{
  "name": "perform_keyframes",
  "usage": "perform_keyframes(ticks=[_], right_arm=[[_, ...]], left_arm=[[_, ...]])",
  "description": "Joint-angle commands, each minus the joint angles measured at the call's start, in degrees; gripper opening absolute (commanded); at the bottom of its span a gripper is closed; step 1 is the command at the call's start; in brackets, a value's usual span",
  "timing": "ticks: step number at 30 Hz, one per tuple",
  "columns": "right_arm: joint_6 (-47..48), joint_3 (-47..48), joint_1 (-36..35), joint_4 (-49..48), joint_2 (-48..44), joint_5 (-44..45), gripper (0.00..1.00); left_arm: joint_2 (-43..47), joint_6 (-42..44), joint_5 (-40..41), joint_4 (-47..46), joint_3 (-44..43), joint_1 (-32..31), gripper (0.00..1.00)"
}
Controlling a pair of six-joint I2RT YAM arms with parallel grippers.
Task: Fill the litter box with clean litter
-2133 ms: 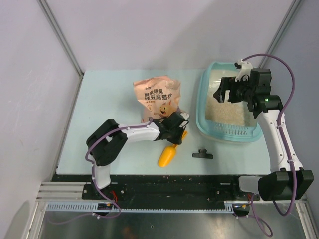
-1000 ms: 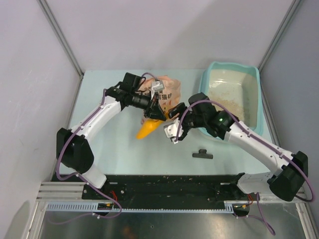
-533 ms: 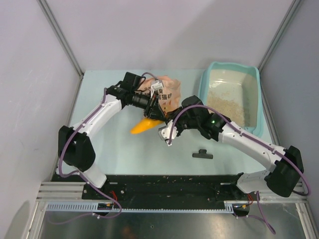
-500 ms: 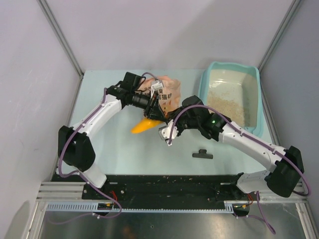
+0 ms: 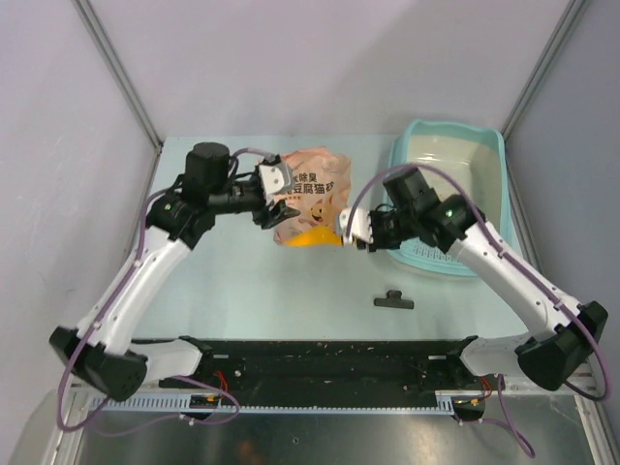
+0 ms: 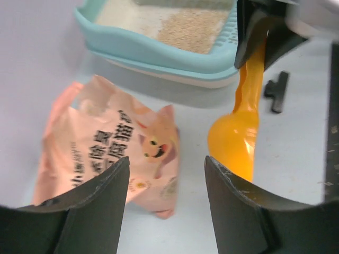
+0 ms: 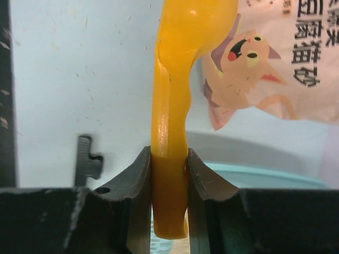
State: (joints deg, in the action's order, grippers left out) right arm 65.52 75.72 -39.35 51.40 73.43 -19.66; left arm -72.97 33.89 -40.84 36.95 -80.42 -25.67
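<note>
The light-teal litter box (image 5: 489, 155) stands at the back right, partly hidden by my right arm. Clean litter (image 6: 192, 33) covers part of its floor. My right gripper (image 5: 355, 233) is shut on the handle of an orange scoop (image 5: 314, 236), just left of the box. In the right wrist view both fingers (image 7: 137, 182) press the scoop's handle (image 7: 169, 174). My left gripper (image 5: 278, 205) is open and holds nothing, at the left edge of the pink-orange bag (image 5: 312, 189). From the left wrist, the scoop (image 6: 234, 142) hangs beyond my open left gripper (image 6: 167, 197).
A small black clip (image 5: 393, 300) lies on the table in front of the litter box. The bag (image 6: 106, 153) lies behind the scoop. Grey walls close the table at the back and both sides.
The left gripper has opened, let go of the scoop and drawn back to the left. The right gripper has shut on the scoop's handle and carried it right, toward the litter box.
</note>
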Motion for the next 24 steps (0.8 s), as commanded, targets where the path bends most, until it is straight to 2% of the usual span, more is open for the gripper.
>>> perform_keyframes(ticks=[1,3,4,8,12,15,19,20,22,23,24], right_arm=[[-22.3,12.3,6.4,10.3,7.2,-15.7,0.00],[-31.4,14.2,7.9,6.4,7.7,-19.9,0.00],[-33.2,13.9,8.3,5.1,7.5,-22.0,0.00],[-33.5,15.7,7.2,6.0,8.7,-23.3,0.00],[-32.5,17.3,6.9,6.4,9.3,-23.1,0.00],[-32.3,17.7,7.2,6.8,9.3,-23.8,0.00],[-32.1,17.7,7.4,6.8,8.8,-23.9,0.00],[-32.2,17.7,7.4,6.7,8.9,-23.8,0.00],[-33.2,17.7,8.1,6.3,8.8,-23.9,0.00],[-34.3,17.4,8.6,5.7,8.7,-23.9,0.00],[-37.7,17.3,9.5,3.9,8.5,-23.8,0.00]], left_arm=[[5.6,13.0,9.3,-8.0,4.9,-4.6,0.63],[6.9,18.4,12.0,-9.7,6.4,-6.6,0.63],[7.7,20.1,12.4,-10.1,6.9,-8.1,0.63],[7.3,26.9,16.9,-12.2,9.1,-11.5,0.63],[4.8,29.7,24.5,-13.9,9.6,-14.8,0.60],[3.9,31.6,25.0,-15.9,10.5,-15.2,0.56],[3.8,35.7,23.7,-17.3,12.7,-15.5,0.42],[3.7,37.0,23.4,-17.9,13.5,-15.5,0.33],[3.4,38.0,22.7,-18.1,14.0,-15.6,0.20],[3.1,37.9,22.2,-18.3,14.5,-15.7,0.07],[2.8,37.5,22.1,-18.6,14.5,-15.7,0.00]])
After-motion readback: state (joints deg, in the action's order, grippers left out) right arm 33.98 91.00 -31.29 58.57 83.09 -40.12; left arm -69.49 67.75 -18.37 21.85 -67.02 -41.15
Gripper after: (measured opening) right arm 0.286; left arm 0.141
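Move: The yellow scoop, held by its handle in the right gripper, has its bowl about 4 cm to the left gripper's right, some 4 cm back and 7 cm below. The litter bag stands about 10 cm ahead of the left hand, 3 cm right, well below. From the right hand, the bowl is roughly 11 cm left and level; the litter box is some 15 cm ahead and 26 cm right, the black clip 10 cm back and 8 cm right. Bring the open left gripper slightly up and back, then right and down about 5 cm to the scoop's bowl, rolling some 40 degrees clockwise as seen along its fingers, and close it to pinch the bowl's rim. Meanwhile keep the right grip on the handle, raising it 4 cm and a little left with a similar roll to present the bowl. ##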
